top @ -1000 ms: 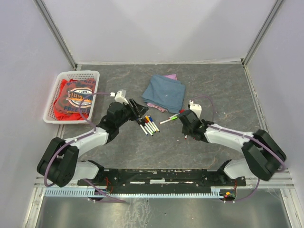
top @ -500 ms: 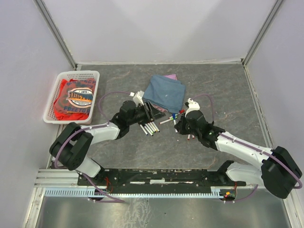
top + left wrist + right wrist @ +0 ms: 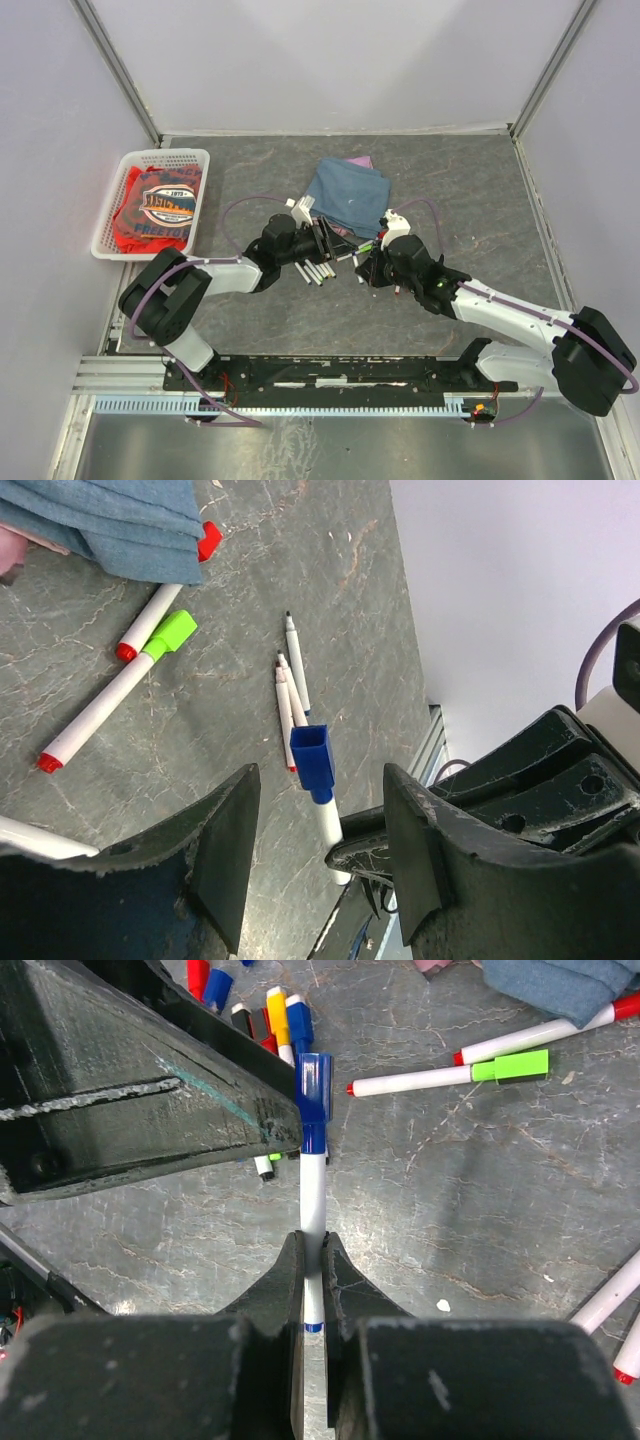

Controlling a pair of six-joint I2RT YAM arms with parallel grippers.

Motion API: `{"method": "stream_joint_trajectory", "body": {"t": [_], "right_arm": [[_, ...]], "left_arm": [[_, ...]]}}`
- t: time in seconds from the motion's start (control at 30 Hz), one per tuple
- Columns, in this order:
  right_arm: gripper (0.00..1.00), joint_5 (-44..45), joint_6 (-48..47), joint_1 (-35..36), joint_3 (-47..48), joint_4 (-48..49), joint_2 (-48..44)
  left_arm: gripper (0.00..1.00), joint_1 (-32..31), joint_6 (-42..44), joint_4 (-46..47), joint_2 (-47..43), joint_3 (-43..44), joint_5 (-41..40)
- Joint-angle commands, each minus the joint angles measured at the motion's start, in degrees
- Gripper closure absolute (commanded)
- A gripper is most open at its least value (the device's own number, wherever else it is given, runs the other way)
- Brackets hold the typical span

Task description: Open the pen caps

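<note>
My right gripper (image 3: 312, 1245) is shut on the white barrel of a pen (image 3: 313, 1180) and holds it above the table. The pen's blue cap (image 3: 313, 1100) points at my left gripper. My left gripper (image 3: 318, 815) is open, and the blue cap (image 3: 312, 760) sits just ahead of its gap, between the two fingers and touching neither. In the top view the left gripper (image 3: 335, 247) and the right gripper (image 3: 365, 268) meet at the table's middle. A pen with a green cap (image 3: 110, 695), one with a red cap (image 3: 160, 605) and uncapped pens (image 3: 290, 680) lie on the table.
A folded blue cloth (image 3: 345, 195) lies just behind the grippers. A row of pens (image 3: 315, 268) lies below the left gripper. A white basket (image 3: 150, 200) with a red cloth stands at the far left. More pens (image 3: 620, 1310) lie to the right gripper's right.
Both grippers have moved toward each other at the table's middle. The right one now holds up the blue-capped pen, and the left one has swung right until its open fingers flank the cap.
</note>
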Motion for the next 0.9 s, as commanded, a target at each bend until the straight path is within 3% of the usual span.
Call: {"method": "stream_joint_trajectory", "body": {"t": [0.0, 0.27, 0.43, 0.87], "right_arm": [[0.99, -1.11, -0.55, 0.70, 1.67, 3.52, -1.44], [0.99, -1.75, -0.10, 1.71, 1.72, 4.86, -0.65], [0.99, -1.45, -0.41, 1.83, 1.86, 4.98, -0.69], [0.99, -0.03, -1.20, 1.87, 1.78, 3.45, -1.97]], "left_arm": [[0.41, -0.54, -2.13, 4.13, 0.14, 2.47, 0.86], [0.43, -0.89, -2.90, 4.89, 0.43, 2.90, -0.32], [0.49, -0.94, -3.40, 5.97, 0.91, 2.70, 0.27], [0.94, -0.98, -3.56, 7.70, 0.88, 2.33, 1.13]]}}
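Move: Just beyond the left hand's open fingertips, about 2 cm to the right and 1 cm ahead at nearly the same height, is the blue cap of the pen held by the right hand. From the right hand, that cap lies some 3 cm ahead, 1 cm left and 4 cm up. Roughly 11 cm below the left hand, the green-capped pen lies about 4 cm ahead and 3 cm right, and the pen row about 8 cm left and 1 cm ahead. Bringing the pen about 1.5 cm left, with a little back and up, the right hand keeps its grip on the white barrel and carries the blue cap in between the left fingers. The left hand rises about 1 cm, edging right towards the cap, then stays there while its fingers close from over half open to pinch it. ##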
